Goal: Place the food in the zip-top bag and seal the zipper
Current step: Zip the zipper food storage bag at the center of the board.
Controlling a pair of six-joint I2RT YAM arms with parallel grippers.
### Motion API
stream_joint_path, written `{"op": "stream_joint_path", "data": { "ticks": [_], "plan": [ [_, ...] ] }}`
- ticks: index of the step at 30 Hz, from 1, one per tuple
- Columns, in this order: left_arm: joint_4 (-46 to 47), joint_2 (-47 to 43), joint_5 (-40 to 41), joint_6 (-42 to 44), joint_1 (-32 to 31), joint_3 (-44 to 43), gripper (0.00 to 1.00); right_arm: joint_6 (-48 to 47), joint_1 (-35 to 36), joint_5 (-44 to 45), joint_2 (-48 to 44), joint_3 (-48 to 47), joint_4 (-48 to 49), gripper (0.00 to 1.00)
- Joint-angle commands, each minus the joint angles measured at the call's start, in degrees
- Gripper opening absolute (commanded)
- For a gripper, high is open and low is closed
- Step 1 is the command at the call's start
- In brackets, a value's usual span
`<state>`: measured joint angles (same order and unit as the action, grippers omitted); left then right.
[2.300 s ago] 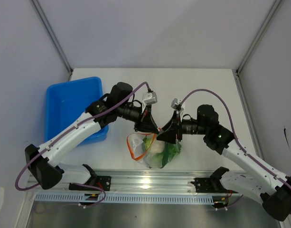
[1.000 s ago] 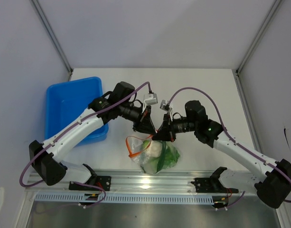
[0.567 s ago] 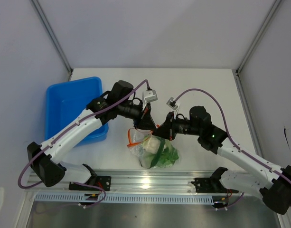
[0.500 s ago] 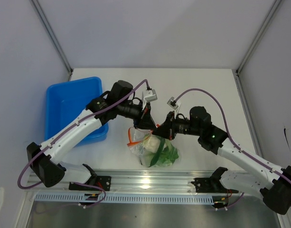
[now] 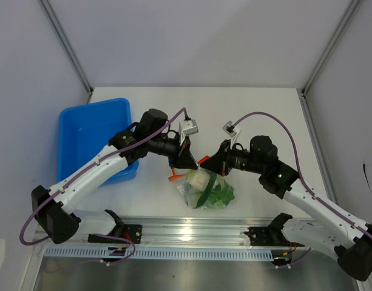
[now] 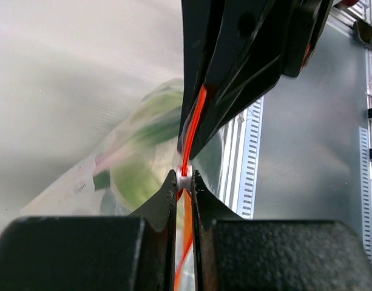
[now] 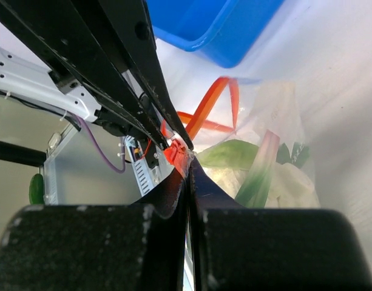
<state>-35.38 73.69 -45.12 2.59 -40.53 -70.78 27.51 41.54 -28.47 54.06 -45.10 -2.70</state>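
The clear zip-top bag (image 5: pixel 210 193) hangs near the front rail, between my two grippers. The food (image 5: pixel 199 180) shows through it as pale white and green pieces. My left gripper (image 5: pixel 192 163) is shut on the orange-red zipper (image 5: pixel 202 160), pinching its small white slider (image 6: pixel 184 180). My right gripper (image 5: pixel 211 165) faces it a finger's width away, shut on the bag's top edge at the strip's end (image 7: pixel 181 151). In the right wrist view a loose loop of the zipper (image 7: pixel 210 106) curls beyond the left fingers (image 7: pixel 122 66), above green food (image 7: pixel 234 154).
A blue plastic bin (image 5: pixel 91 136) stands at the left of the table, behind the left arm. The aluminium rail (image 5: pixel 186 233) with both arm bases runs along the near edge, just in front of the bag. White walls enclose the table on three sides.
The bag has shifted slightly right and toward the back. The wide orange loop at its left has shrunk to a short tail. The left gripper stayed shut, the right one has closed, and they remain close together.
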Motion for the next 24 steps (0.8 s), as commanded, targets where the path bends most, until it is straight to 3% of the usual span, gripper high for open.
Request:
{"op": "stream_joint_path", "data": {
  "ticks": [1,24],
  "plan": [
    [-2.59,-2.5,1.26,0.84,-0.07,2.75,0.04,0.97,-2.51,0.87,-3.7,-3.41,5.61,0.0],
    [-4.35,-17.87,3.9,-2.06,0.46,13.39,0.0,2.99,-23.25,-7.3,-1.77,-4.91,5.07,0.0]
  ]
}}
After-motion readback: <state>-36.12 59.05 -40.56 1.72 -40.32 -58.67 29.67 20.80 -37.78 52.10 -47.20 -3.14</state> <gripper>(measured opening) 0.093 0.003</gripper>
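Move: The left fingers already pinch the white slider on the orange zipper. From them, the zipper's still-open end lies about 8 cm left, 3 cm back and a few centimetres lower, while the bagged cauliflower is some 4 cm back, 1 cm right and 9 cm below. The right fingers are shut on the zipper near its other end, with the slider only about 2 cm to their left and 1 cm back, and the open end roughly 10 cm left and 4 cm back, slightly lower. Keeping its pinch on the white slider, the left hand draws it left and back along the orange zipper towards the open end, about 5 cm in all, dipping a centimetre or two and hardly turning. The right hand pulls the opposite way, some 9 cm to the right and forward with a slight rise, away from the left hand, turning about 10 degrees clockwise with its fingers shut throughout, and its hold on the zipper ends without the fingers opening. ##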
